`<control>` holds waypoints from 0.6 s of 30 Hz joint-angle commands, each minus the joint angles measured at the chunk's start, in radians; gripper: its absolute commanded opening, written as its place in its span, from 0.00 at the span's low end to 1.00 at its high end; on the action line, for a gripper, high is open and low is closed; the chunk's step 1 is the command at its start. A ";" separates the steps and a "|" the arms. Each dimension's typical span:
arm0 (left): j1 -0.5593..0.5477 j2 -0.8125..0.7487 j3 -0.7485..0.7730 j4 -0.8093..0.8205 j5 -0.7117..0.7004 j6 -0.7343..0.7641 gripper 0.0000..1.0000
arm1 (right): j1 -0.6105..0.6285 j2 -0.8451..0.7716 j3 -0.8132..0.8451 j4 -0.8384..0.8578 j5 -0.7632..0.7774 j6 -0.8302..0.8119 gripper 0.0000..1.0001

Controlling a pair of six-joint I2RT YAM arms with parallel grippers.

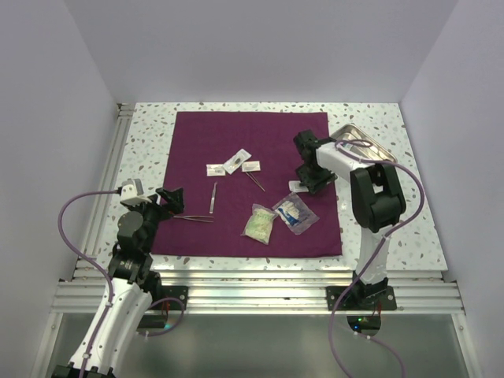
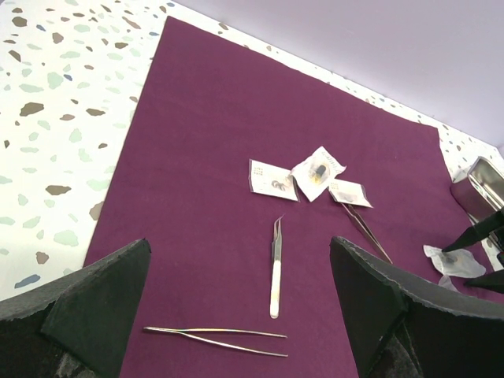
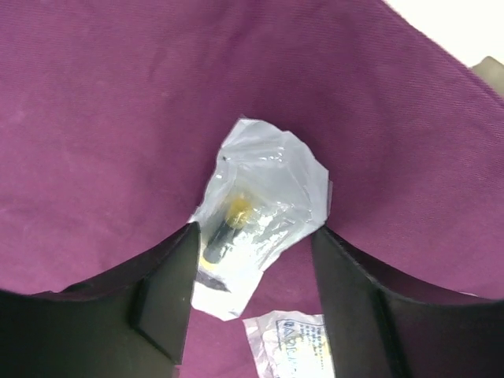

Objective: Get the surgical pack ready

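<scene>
The surgical pack (image 1: 236, 150) lies spread as a big plum-purple square sheet, also seen in the left wrist view (image 2: 205, 142) and the right wrist view (image 3: 118, 94). My left gripper (image 1: 175, 198) (image 2: 240, 260) hovers open over the sheet's near left part, just above long steel tweezers (image 2: 216, 337). My right gripper (image 1: 311, 183) (image 3: 256, 236) is low over the sheet's right side, jaws open and straddling a small clear packet (image 3: 260, 181) with a dark and yellow item inside. The packet lies on the cloth, its edges at the finger pads.
On the sheet lie white-handled tweezers (image 1: 213, 197), thin forceps (image 1: 256, 181), three small packets (image 1: 236, 160), a pale green bag (image 1: 258, 223) and a blue-printed bag (image 1: 294, 211). A printed packet (image 3: 295, 346) lies near my right fingers. A metal tray (image 1: 364, 146) stands back right.
</scene>
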 commanded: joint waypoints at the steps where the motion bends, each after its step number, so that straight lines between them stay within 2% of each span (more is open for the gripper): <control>1: -0.006 -0.008 0.015 0.015 0.012 0.021 1.00 | 0.004 0.028 0.020 -0.047 0.058 0.054 0.58; 5: -0.006 -0.008 0.015 0.015 0.010 0.021 1.00 | 0.004 0.011 0.006 -0.052 0.073 0.073 0.42; 10: -0.006 -0.010 0.015 0.014 0.010 0.021 1.00 | 0.004 -0.043 -0.020 -0.044 0.107 0.068 0.27; 13: -0.006 -0.010 0.013 0.014 0.010 0.023 1.00 | 0.004 -0.073 -0.020 -0.035 0.121 0.033 0.25; 14: -0.006 -0.010 0.013 0.014 0.010 0.023 1.00 | 0.004 -0.095 -0.020 -0.014 0.127 -0.013 0.19; 18: -0.006 -0.010 0.013 0.012 0.009 0.023 1.00 | -0.009 -0.164 -0.021 0.064 0.156 -0.151 0.15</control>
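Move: The right hand is already down at the white packet, its middle about 1 cm to the left and 1 cm below, between the open fingers. From this hand the clear bag with the blue-and-white contents lies some 9 cm back and 4 cm left; the metal tray is about 10 cm ahead and 15 cm right. From the idle left hand the packet is roughly 38 cm right, 10 cm ahead and 16 cm below. The right fingers close and pinch the packet, the hand easing about 1.5 cm right, then rising about 1.5 cm. ##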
